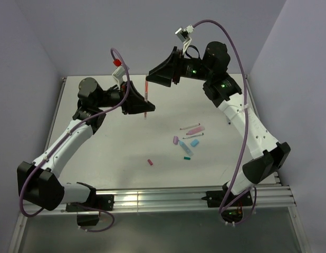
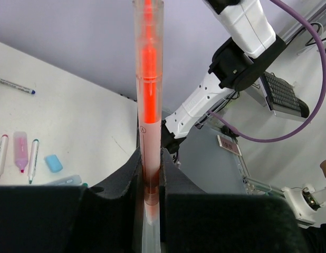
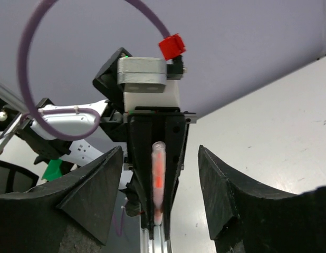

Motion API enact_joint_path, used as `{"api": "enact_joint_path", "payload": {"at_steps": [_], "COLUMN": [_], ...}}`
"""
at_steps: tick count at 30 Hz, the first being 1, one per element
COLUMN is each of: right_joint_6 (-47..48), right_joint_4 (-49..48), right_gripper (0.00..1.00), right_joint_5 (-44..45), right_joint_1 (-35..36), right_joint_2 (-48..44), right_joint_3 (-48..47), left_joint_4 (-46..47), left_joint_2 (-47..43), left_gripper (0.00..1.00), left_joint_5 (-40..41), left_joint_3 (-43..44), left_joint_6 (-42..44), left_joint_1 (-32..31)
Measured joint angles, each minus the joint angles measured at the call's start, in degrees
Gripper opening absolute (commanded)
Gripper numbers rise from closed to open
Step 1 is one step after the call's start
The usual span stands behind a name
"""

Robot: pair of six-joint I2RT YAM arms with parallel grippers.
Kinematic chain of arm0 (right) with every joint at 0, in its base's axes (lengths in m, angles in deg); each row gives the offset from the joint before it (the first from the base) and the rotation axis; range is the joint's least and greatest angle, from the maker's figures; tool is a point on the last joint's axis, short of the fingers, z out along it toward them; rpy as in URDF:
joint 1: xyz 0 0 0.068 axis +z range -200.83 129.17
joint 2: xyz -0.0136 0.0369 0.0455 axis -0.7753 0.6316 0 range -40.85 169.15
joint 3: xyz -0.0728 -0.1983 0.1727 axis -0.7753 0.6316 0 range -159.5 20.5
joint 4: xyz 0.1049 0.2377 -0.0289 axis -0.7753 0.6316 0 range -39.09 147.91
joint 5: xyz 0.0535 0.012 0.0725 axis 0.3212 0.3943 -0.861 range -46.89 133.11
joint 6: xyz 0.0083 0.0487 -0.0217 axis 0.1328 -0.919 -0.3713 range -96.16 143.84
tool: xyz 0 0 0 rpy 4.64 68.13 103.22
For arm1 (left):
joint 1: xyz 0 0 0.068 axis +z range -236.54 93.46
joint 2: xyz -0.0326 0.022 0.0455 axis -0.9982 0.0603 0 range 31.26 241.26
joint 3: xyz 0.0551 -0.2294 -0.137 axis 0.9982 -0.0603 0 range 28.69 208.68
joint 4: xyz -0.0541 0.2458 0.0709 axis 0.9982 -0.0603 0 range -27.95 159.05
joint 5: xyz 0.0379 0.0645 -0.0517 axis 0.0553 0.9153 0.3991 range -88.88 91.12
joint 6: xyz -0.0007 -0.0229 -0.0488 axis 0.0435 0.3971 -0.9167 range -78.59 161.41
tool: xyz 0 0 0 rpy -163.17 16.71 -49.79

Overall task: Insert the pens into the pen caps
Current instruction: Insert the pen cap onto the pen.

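Note:
An orange-red pen (image 1: 146, 95) stands upright above the table, gripped near its lower end by my left gripper (image 1: 146, 108), which is shut on it. In the left wrist view the pen (image 2: 150, 105) rises straight out of the left gripper (image 2: 151, 179), and its upper part is a slightly wider clear tube. My right gripper (image 1: 155, 76) hangs open close to the pen's top, touching nothing. Its wrist view shows the pen (image 3: 159, 179) beyond the open right gripper (image 3: 160, 195). More pens (image 1: 192, 127) and pen caps, lilac (image 1: 175, 140) and light blue (image 1: 194, 142), lie right of centre.
A small red cap (image 1: 150, 162) lies alone nearer the front edge. A bluish pen (image 1: 185, 151) lies below the caps. The left wrist view shows loose pens (image 2: 20, 151) and a light blue cap (image 2: 53, 163) on the table (image 1: 99, 142). Walls close in on three sides.

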Motion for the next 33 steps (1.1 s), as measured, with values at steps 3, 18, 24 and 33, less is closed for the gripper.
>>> {"api": "enact_joint_path", "payload": {"at_steps": [3,18,24,33], "right_joint_6": [-1.0,-7.0,-7.5,-7.1], "right_joint_4": [0.0,-4.1,-5.7,-7.6], "right_gripper": [0.61,0.25,0.00,0.00], "right_joint_5": [0.2,-2.0,-2.6,-2.2], "right_joint_1": [0.0,0.0,0.2,0.3], "right_joint_2": [1.8,4.1,4.1,3.7], "right_joint_3": [-0.4,-0.7,0.3,2.1], "left_joint_4": [-0.7,-3.8,-4.2,-4.6], "left_joint_2": [0.0,0.2,0.8,0.9], "left_gripper": [0.00,0.00,0.00,0.00], "left_joint_5": [0.0,0.7,0.8,0.5], "left_joint_3": [0.0,0.0,0.0,0.0], "left_joint_6": [0.6,2.6,2.5,1.9], "left_joint_1": [-0.4,-1.3,-1.3,-1.3]}}
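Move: The clear pen cap already stands on top of the upright orange pen. From the open right hand its middle lies about 2 cm to the left, 1 cm ahead and some 4 cm below; the middle of the pen itself is about 2 cm to the left, level fore and aft, and roughly 10 cm down. From the left hand, which still grips the pen, the cap is about 9 cm up and 2 cm ahead, level sideways. Ease the right gripper down, left and forward over the cap's top end, about 2 cm each way at most, tipping it some 5 degrees, and close its wide-open fingers until they are nearly shut. Settle the shut tips on the cap's end as if to press it down. Keep the left grip on the pen and let that hand sink about 1.5 cm. ##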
